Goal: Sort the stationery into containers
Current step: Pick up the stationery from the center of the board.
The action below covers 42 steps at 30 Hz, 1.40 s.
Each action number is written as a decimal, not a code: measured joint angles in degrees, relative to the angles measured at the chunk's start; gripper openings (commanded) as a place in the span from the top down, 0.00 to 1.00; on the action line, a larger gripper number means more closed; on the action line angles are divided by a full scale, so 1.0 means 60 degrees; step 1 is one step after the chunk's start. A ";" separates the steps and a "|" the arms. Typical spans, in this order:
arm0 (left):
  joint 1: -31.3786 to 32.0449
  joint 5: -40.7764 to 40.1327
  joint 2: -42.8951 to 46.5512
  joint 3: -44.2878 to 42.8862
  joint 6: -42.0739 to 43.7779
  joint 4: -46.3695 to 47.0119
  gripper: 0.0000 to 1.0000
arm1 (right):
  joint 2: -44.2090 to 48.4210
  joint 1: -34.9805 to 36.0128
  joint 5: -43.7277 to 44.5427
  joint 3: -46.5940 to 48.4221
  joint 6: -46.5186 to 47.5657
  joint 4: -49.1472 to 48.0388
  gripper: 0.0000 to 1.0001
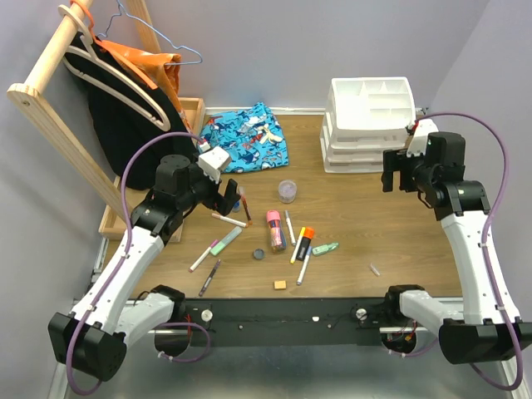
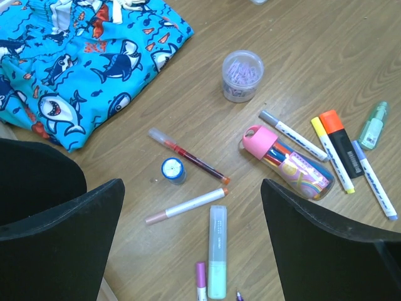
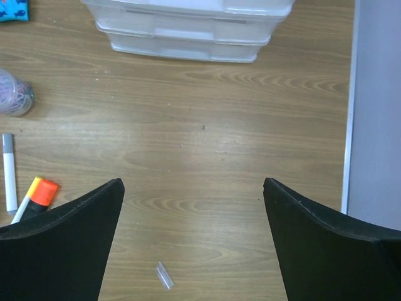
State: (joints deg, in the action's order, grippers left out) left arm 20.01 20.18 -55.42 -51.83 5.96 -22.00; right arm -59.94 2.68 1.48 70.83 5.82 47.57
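Observation:
Stationery lies scattered on the wooden table: a pink glitter tube, a small jar, a pale green highlighter, a white pen, a red pen, an orange highlighter and a tan eraser. The white organiser stands at the back right, its top compartments open. My left gripper hovers open above the pens, holding nothing. My right gripper hangs open over bare table in front of the organiser.
A blue shark-print cloth lies at the back centre. A wooden rack with hangers and clothes leans at the back left. A small clear cap lies below the right gripper. A blue round cap sits by the red pen.

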 measured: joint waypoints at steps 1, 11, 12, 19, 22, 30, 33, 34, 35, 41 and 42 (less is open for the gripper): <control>0.0000 -0.0051 -0.0015 0.0011 0.0004 0.0000 0.01 | -0.0073 0.0000 -0.0080 0.0000 -0.0022 -0.0069 0.00; 0.0000 -0.0659 0.0033 0.0036 0.0044 0.0000 0.01 | -0.0801 0.0171 -0.3741 0.0262 0.0656 -0.0441 0.01; -0.0007 -0.0820 0.0091 0.0033 0.0040 -0.0025 0.01 | -0.1053 0.0259 -0.3974 0.0452 0.0590 -0.0382 0.01; -0.0455 -0.1308 0.0856 0.0033 0.0124 -0.0310 0.01 | -0.3271 0.2430 -0.4251 0.1934 0.0251 -0.0452 0.04; -0.0710 -0.1381 0.1479 0.0062 0.0142 -0.0463 0.01 | -0.3843 0.3359 -0.4207 0.2342 0.0168 -0.0401 0.08; -0.1311 -0.1402 0.2543 0.0306 -0.0029 -0.0652 0.01 | -0.6040 0.4852 -0.2747 0.3577 -0.0576 -0.0488 0.08; -0.1588 -0.1395 0.2754 0.0324 -0.0135 -0.0656 0.01 | -0.6980 0.5278 -0.2073 0.3865 -0.0685 -0.0528 0.08; -0.1639 -0.1384 0.2812 0.0324 -0.0164 -0.0652 0.01 | -0.7253 0.5377 -0.1902 0.3909 -0.0729 -0.0525 0.08; -0.1668 -0.1373 0.2852 0.0324 -0.0182 -0.0652 0.01 | -0.7439 0.5446 -0.1825 0.3923 -0.0736 -0.0525 0.08; -0.1898 -0.1311 0.3075 0.0390 -0.0295 -0.0652 0.01 | -0.8575 0.5526 -0.1155 0.4320 -0.1071 -0.0539 0.01; -0.1909 -0.1293 0.3096 0.0423 -0.0328 -0.0652 0.01 | -0.8721 0.5526 -0.0998 0.4430 -0.1089 -0.0546 0.01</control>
State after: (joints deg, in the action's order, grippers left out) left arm 8.56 12.43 -36.84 -49.30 3.99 -25.91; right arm -112.27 35.83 -4.51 97.41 -0.71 44.29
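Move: The clear jar of paper clips stands about 27 cm to the right hand's left and some 9 cm ahead, roughly 22 cm below it. Near it, a grey-capped marker lies about 11 cm back of the jar, a pink-topped pencil bottle about 12 cm back and 3 cm left of it, and a red pen some 12 cm left and 4 cm back. From the left hand, the jar is about 17 cm right, 10 cm ahead and 20 cm below. The jar of clips is approached by the open right hand, which sweeps about 28 cm left across the board while easing forward, then sinks some 15 cm towards it, turning counter-clockwise about 30 degrees and tipping its fingers further down. The left hand draws away from the jar, left and also up, turning counter-clockwise, still open and empty. ##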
